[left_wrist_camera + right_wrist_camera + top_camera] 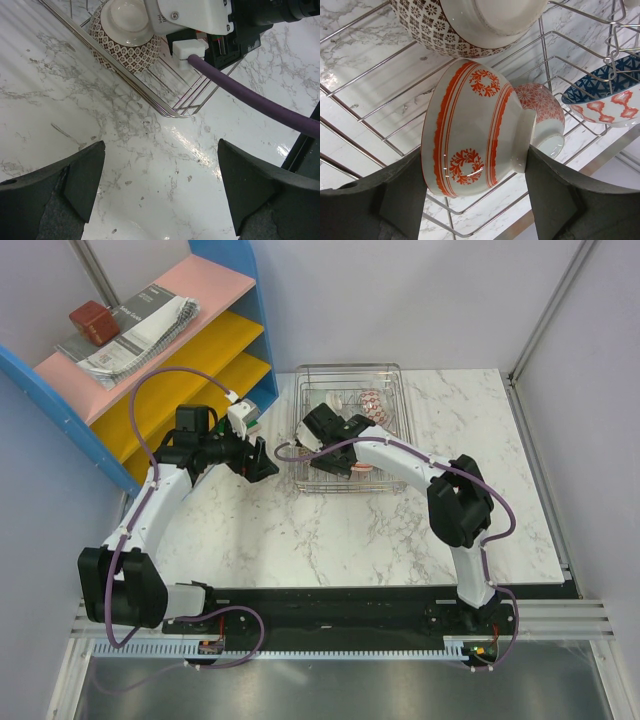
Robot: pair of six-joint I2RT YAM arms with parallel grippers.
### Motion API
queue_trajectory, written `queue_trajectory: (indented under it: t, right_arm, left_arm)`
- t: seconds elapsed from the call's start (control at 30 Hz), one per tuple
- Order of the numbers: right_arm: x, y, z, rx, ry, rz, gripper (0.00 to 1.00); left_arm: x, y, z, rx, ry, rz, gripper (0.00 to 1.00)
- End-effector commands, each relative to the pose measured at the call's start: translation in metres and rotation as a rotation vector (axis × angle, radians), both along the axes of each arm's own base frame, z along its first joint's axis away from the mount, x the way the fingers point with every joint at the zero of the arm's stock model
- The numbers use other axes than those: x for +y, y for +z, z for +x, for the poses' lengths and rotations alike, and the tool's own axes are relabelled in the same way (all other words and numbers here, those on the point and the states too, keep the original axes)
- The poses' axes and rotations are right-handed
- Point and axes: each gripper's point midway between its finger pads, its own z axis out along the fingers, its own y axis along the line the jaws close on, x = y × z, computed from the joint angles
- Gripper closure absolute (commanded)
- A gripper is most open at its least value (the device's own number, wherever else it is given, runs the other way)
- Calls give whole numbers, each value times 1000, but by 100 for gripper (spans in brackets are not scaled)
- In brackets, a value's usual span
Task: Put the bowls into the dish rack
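The silver wire dish rack (pixel 390 380) stands at the back middle of the marble table. My right gripper (pixel 325 438) reaches into its near left part. In the right wrist view it (pixel 475 167) is shut on the red-orange floral bowl (pixel 470 135), held on its side just above the rack wires (pixel 395 85), one finger at the rim and one at the foot. A dark patterned bowl (pixel 460 25), a pink-red patterned bowl (pixel 545 112) and a blue patterned bowl (pixel 605 87) lie in the rack. My left gripper (pixel 262 462) is open and empty over bare marble left of the rack (pixel 165 107). A pale green bowl shows at the back left of the rack.
A blue-framed pink and yellow shelf (pixel 215 340) stands at the back left, with a booklet (pixel 140 335) and a red-brown block (pixel 90 320) on top. The right arm's purple cable (pixel 250 97) runs close past the left gripper. White walls enclose the table.
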Motion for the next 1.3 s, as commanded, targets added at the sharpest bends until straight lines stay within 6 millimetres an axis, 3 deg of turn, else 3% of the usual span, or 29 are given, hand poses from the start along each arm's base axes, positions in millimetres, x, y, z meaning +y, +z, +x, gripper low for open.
queue_trajectory:
  t: [0.0,0.1,0.23,0.6,0.9,1.27]
  right_arm:
    - [-8,-16,-17,86,31,-45,93]
    - [-8,-16,-20,99,39,-55,84]
    - [-10,-18,-25,124,46,-59,55]
    - [-10,-22,-37,180,61,-61,16]
    - [-8,-22,-42,214,72,-47,2]
    - [-1,-16,-47,257,102,-28,2]
  left_arm:
    - [4,12,4,-77,-3,14,0]
    - [4,13,5,-81,-2,13,0]
    - [3,13,4,-79,-3,11,0]
    - [3,14,5,-84,-4,11,0]
    - [4,17,5,-91,-1,12,0]
    - [4,16,7,-91,0,16,0]
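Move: The orange-patterned bowl is already down in the near part of the dish rack, still between the right fingers, its middle about 1 cm below and 1 cm ahead of that hand. The brown-patterned bowl stands some 8 cm left and 4 cm ahead; the pink bowl about 5 cm ahead and 6 cm right; the blue bowl roughly 14 cm ahead and 7 cm right. From the left hand, the orange-patterned bowl lies about 18 cm right, 2 cm ahead and some 9 cm below. The right hand first stays almost still around the orange-patterned bowl in the rack, then spreads its fingers from about three quarters to nearly full opening, loosening its pinch on rim side and foot. As they open it draws back towards the robot about 2.5 cm, sinking about 1 cm and tipping the fingers some 10 degrees nearer to straight down, still straddling the bowl and dragging the rack back along the table. ##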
